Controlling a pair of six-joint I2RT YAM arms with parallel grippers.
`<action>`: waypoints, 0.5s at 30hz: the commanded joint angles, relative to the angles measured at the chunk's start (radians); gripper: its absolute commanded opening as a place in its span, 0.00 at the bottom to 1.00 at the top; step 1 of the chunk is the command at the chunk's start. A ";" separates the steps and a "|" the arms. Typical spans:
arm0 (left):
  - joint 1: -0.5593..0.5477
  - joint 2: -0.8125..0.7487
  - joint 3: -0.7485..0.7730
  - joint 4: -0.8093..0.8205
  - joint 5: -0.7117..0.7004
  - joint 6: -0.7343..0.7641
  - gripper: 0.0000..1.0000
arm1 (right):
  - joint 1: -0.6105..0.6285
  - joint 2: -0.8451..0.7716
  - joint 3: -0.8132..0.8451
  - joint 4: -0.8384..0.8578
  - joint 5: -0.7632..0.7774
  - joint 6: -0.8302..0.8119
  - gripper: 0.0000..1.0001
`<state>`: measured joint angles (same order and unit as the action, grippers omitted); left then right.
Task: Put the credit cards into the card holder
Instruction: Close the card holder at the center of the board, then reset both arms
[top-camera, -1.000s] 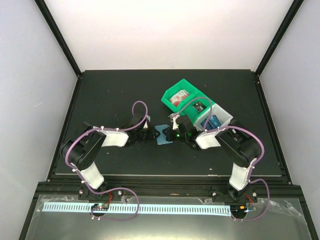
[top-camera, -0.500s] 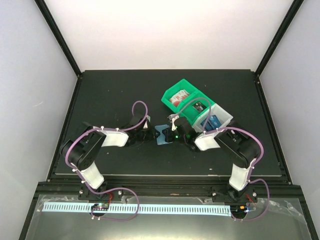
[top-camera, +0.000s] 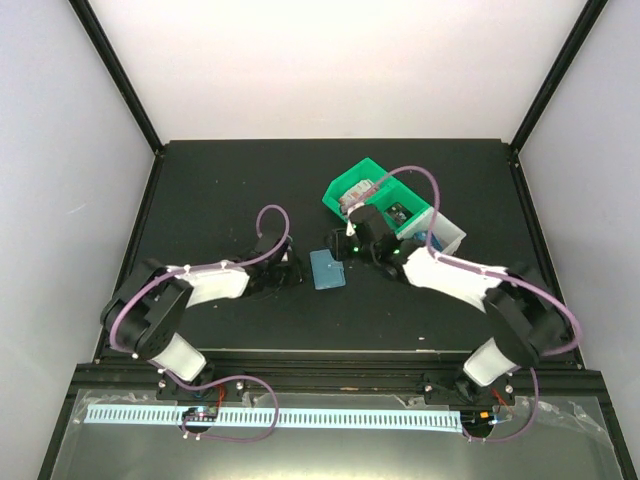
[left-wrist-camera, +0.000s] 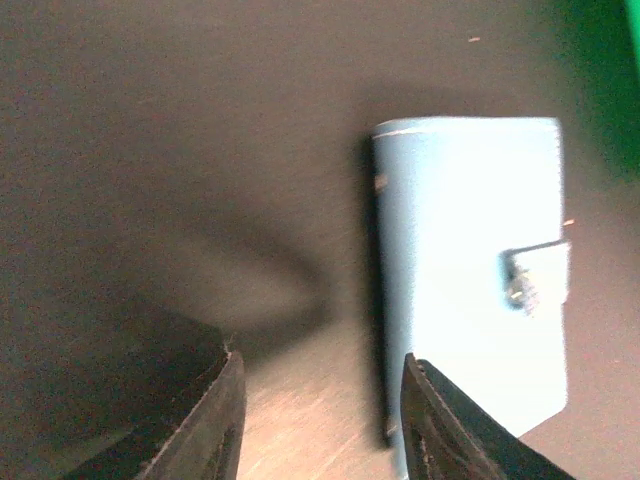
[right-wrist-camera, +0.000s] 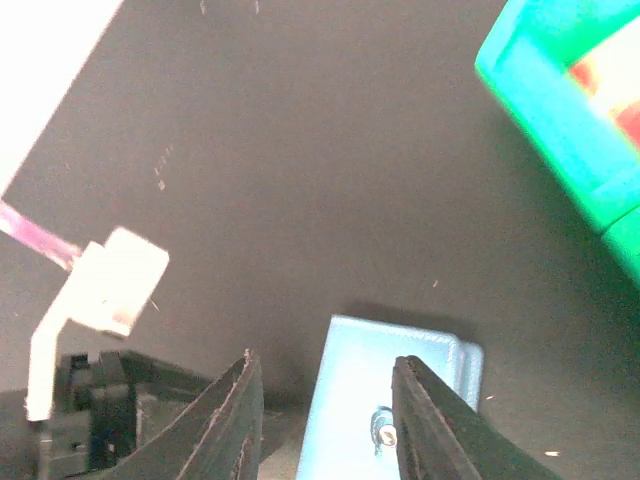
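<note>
The card holder (top-camera: 327, 269) is a teal-blue wallet lying folded shut and flat on the black table, with its snap tab (left-wrist-camera: 530, 280) fastened. My left gripper (top-camera: 286, 270) sits just left of it, open and holding nothing. In the left wrist view that gripper (left-wrist-camera: 322, 405) has its right finger at the card holder's (left-wrist-camera: 470, 270) near edge. My right gripper (top-camera: 350, 246) hovers at the wallet's far right corner, open. In the right wrist view the card holder (right-wrist-camera: 375, 400) lies below that gripper (right-wrist-camera: 325, 410), apart from the fingers. The credit cards are out of view.
A green bin (top-camera: 362, 188) with red and white contents stands just behind my right gripper, and a white bin (top-camera: 447, 232) adjoins it on the right. The green bin's corner (right-wrist-camera: 560, 120) shows at the upper right of the right wrist view. The table's raised black rim (top-camera: 330, 350) runs along the front.
Both grippers have opened and let go of the card holder, which now lies shut on the table. My left gripper drew back to the left; my right gripper rose toward the bins.
</note>
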<state>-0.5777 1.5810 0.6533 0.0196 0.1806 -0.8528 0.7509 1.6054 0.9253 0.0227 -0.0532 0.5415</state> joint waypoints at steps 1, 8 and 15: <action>0.003 -0.132 -0.038 -0.266 -0.158 0.052 0.48 | -0.007 -0.164 0.033 -0.214 0.176 -0.007 0.40; 0.007 -0.548 -0.057 -0.433 -0.309 0.154 0.72 | -0.014 -0.489 -0.050 -0.427 0.432 -0.009 0.57; 0.012 -0.929 0.010 -0.637 -0.494 0.260 0.98 | -0.014 -0.826 -0.106 -0.638 0.651 0.028 0.76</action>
<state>-0.5751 0.8005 0.6064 -0.4519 -0.1650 -0.6704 0.7433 0.9131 0.8482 -0.4458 0.4088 0.5415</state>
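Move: The closed card holder lies just off the left fingertips, about 7 cm to that hand's right, 1 cm farther out and 2 cm below. The green box is some 15 cm ahead of the left hand and 17 cm to its right. From the right hand the holder is about 11 cm down, 3 cm back and 2 cm left; the green box stands roughly 12 cm ahead and 8 cm right, the white box 4 cm ahead and 20 cm right. Apart and up, both empty hands swiftly leave the card holder: the left slides left first, then climbs, about 10 cm left and 14 cm up, while the right rises, then swings some 15 cm right and 13 cm up, both easing back a little. The fingers keep opening wide; both hands tip upward about 20 degrees, the right also turning clockwise. ##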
